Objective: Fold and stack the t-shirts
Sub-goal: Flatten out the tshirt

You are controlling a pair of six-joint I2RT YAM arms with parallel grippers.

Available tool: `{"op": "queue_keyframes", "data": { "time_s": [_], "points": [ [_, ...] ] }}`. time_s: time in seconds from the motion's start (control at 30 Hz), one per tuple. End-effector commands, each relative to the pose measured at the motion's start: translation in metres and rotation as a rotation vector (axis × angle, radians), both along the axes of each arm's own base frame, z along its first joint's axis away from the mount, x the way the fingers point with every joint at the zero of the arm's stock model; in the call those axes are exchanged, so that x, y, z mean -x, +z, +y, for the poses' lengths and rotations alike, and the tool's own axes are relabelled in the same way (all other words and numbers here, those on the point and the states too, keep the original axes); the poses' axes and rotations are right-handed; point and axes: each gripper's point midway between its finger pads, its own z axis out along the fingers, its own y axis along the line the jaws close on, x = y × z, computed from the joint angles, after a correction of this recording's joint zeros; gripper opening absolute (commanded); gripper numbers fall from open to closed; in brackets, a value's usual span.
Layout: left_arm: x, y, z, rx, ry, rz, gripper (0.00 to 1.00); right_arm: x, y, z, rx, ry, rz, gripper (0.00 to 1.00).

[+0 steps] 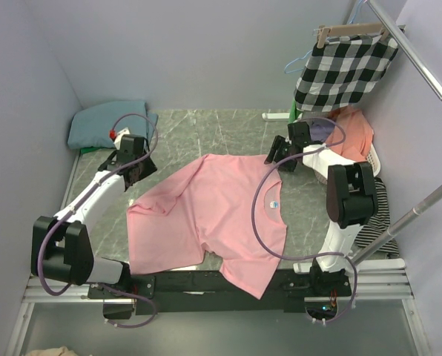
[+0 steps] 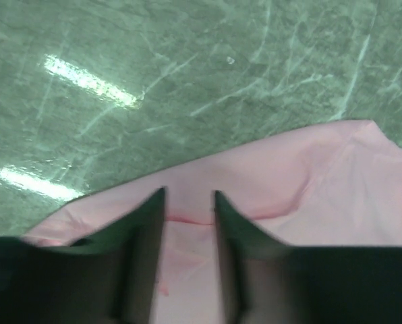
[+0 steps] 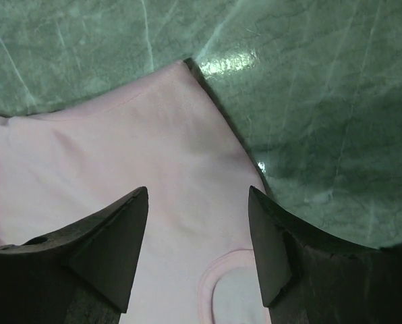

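Observation:
A light pink t-shirt (image 1: 213, 208) lies spread out on the green marble table (image 1: 228, 130), collar toward the right. A dusty teal t-shirt (image 1: 106, 124) rests folded in the back left corner. My left gripper (image 1: 137, 172) is at the pink shirt's left edge. In the left wrist view its fingers (image 2: 189, 194) stand narrow, above a creased fold of pink cloth (image 2: 309, 189). My right gripper (image 1: 274, 157) hovers over the shirt's far shoulder. In the right wrist view it (image 3: 198, 190) is open above flat pink fabric (image 3: 120, 148), with the collar (image 3: 211, 287) just below.
A black-and-white checked cloth (image 1: 343, 70) hangs from a hanger on the metal rail (image 1: 421, 55) at the back right. Below it sit an orange garment (image 1: 352, 133) in a white basket and a striped garment (image 1: 380, 215). Walls close in on three sides.

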Motion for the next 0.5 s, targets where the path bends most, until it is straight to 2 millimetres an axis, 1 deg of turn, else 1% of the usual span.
{"op": "queue_keyframes", "data": {
  "time_s": [0.0,0.03,0.07,0.1,0.17,0.2,0.23,0.3,0.33,0.4,0.47],
  "points": [
    [0.004,0.002,-0.001,0.006,-0.051,0.01,0.68,-0.018,0.014,0.003,-0.043,0.008,-0.055,0.68],
    [0.007,-0.003,-0.003,0.016,-0.062,0.018,0.79,-0.017,0.015,0.002,-0.041,0.012,-0.059,0.68],
    [0.008,-0.008,-0.009,0.041,-0.084,0.021,0.86,-0.016,0.014,0.002,-0.039,0.01,-0.058,0.68],
    [0.014,-0.019,-0.011,0.051,-0.094,0.046,0.87,-0.014,0.014,0.002,-0.034,0.013,-0.059,0.68],
    [0.016,-0.025,-0.017,0.081,-0.112,0.038,0.89,-0.013,0.015,-0.001,-0.025,0.013,-0.058,0.68],
    [0.024,-0.034,-0.023,0.111,-0.143,0.059,0.89,-0.012,0.014,-0.002,-0.02,0.015,-0.055,0.68],
    [0.027,-0.037,-0.028,0.131,-0.163,0.067,0.89,-0.01,0.015,-0.002,-0.015,0.017,-0.053,0.68],
    [0.036,-0.048,-0.038,0.179,-0.207,0.09,0.86,-0.008,0.013,-0.004,-0.008,0.02,-0.049,0.68],
    [0.038,-0.051,-0.041,0.195,-0.22,0.089,0.86,-0.006,0.014,-0.004,-0.004,0.018,-0.049,0.68],
    [0.048,-0.061,-0.042,0.21,-0.219,0.111,0.85,-0.004,0.013,-0.005,0.003,0.019,-0.047,0.68],
    [0.051,-0.062,-0.043,0.221,-0.224,0.102,0.85,-0.002,0.012,-0.006,0.007,0.019,-0.043,0.68]
  ]
}}
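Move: The pink t-shirt's bunched fold lies about 7 cm back, 3 cm right and some 10 cm below the left hand. The shirt's left-edge corner is roughly 9 cm back and 9 cm left of this hand, its far fold tip about 6 cm ahead and 13 cm right, and the teal cloth stack some 16 cm ahead and 13 cm left. From the right hand, the bunched fold is about 14 cm back and 31 cm left. The left hand first spreads its partly closed fingers almost fully while nearly in place, then sinks about 7 cm, drawing back some 5 cm and drifting right towards the bunched fold of the pink t-shirt. On the way its wrist tips the fingers about 10 degrees steeper and turns slightly clockwise, bringing the open fingers close over the fold, with no touch to be seen. ##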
